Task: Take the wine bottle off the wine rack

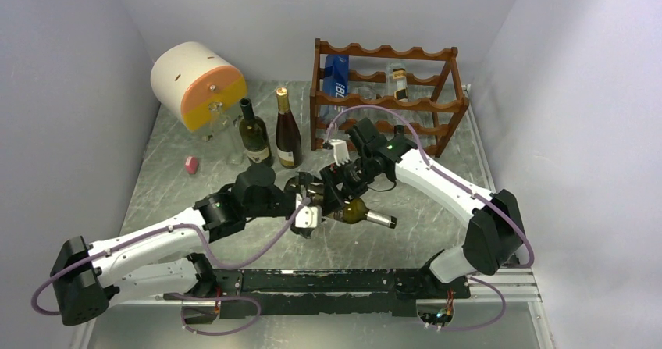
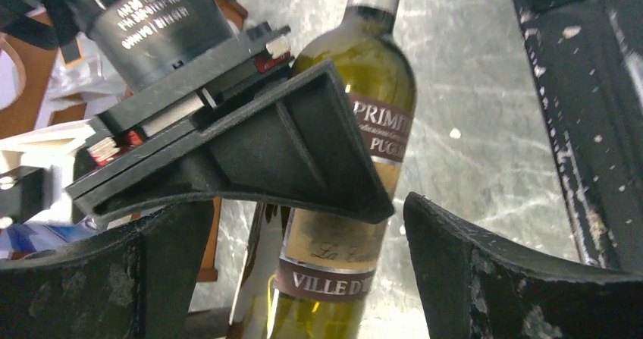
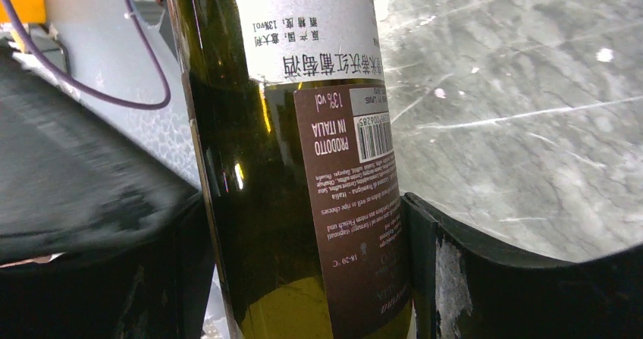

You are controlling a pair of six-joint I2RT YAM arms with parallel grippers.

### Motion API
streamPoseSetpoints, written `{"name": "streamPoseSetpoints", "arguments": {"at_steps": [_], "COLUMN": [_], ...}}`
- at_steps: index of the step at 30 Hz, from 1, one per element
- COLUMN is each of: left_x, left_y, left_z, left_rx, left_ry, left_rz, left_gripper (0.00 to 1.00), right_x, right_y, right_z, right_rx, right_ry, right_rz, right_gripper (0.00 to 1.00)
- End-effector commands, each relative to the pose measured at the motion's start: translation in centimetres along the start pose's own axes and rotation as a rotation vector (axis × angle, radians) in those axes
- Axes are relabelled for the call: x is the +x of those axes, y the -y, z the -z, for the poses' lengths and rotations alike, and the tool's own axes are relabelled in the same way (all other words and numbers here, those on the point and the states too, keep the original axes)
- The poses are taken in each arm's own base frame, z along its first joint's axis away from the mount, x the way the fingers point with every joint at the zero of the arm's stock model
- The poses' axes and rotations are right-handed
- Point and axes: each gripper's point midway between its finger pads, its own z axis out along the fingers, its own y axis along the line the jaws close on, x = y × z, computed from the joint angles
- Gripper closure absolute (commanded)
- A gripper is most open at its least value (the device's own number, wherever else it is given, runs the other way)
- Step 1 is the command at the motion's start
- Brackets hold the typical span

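Note:
The wine bottle is off the wine rack and hangs tilted over the table's middle, neck pointing right. It is green glass with a cream and brown label. My right gripper reaches down from the rack side, and in its wrist view both pads press the bottle's body. At the bottle's base end is my left gripper. Its jaws stand wide open, with a clear gap on each side of the glass.
Two upright wine bottles stand left of the rack. A white and orange cylinder lies at the back left, with a small pink object near it. The rack holds a blue box and a small bottle.

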Motion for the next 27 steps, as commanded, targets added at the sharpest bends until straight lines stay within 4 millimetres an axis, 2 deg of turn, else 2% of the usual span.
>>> {"name": "streamPoseSetpoints", "arguments": {"at_steps": [1, 4, 15, 23, 27], "left_x": [1.9, 3.0, 4.5, 5.4, 5.5], "left_y": [-0.8, -0.4, 0.4, 1.2, 0.6], "left_z": [0.0, -0.1, -0.8, -1.0, -1.1], "left_rx": [-0.021, -0.006, 0.027, 0.047, 0.008], "left_ry": [-0.129, -0.171, -0.214, -0.251, -0.268], "left_rz": [-0.076, -0.074, -0.076, -0.083, -0.102], "left_gripper": [0.01, 0.01, 0.0, 0.01, 0.08], "right_x": [-0.5, -0.2, 0.6, 1.0, 1.1], "right_y": [-2.4, -2.6, -4.9, -5.6, -5.9], "right_z": [-0.3, -0.1, 0.7, 1.3, 1.3], "right_rx": [-0.085, -0.083, -0.178, -0.206, -0.223], "right_ry": [0.016, 0.018, 0.02, 0.032, 0.033], "right_rz": [0.044, 0.047, 0.07, 0.079, 0.076], "right_gripper": [1.0, 1.0, 1.0, 1.0, 1.0]}}
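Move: The wine bottle still held by the right gripper lies below the left gripper: its middle some 8 cm to the left gripper's right, about 1 cm ahead and 7 cm lower, with its base end reaching left. The brown bottle stands about 16 cm ahead and 8 cm left of the left gripper, the green bottle about 15 cm ahead and 16 cm left. From the right gripper, the held bottle's middle is about 3 cm right, 1 cm back, at pad height. Bring the left gripper down about 6 cm over the lower body of the held wine bottle, fingers kept wide open, tipping the fingertips downward some 15 degrees until they straddle the label. Meanwhile keep the right gripper's hold nearer the neck and draw the bottle back about 3 cm towards the base, easing it up slightly near the end. ##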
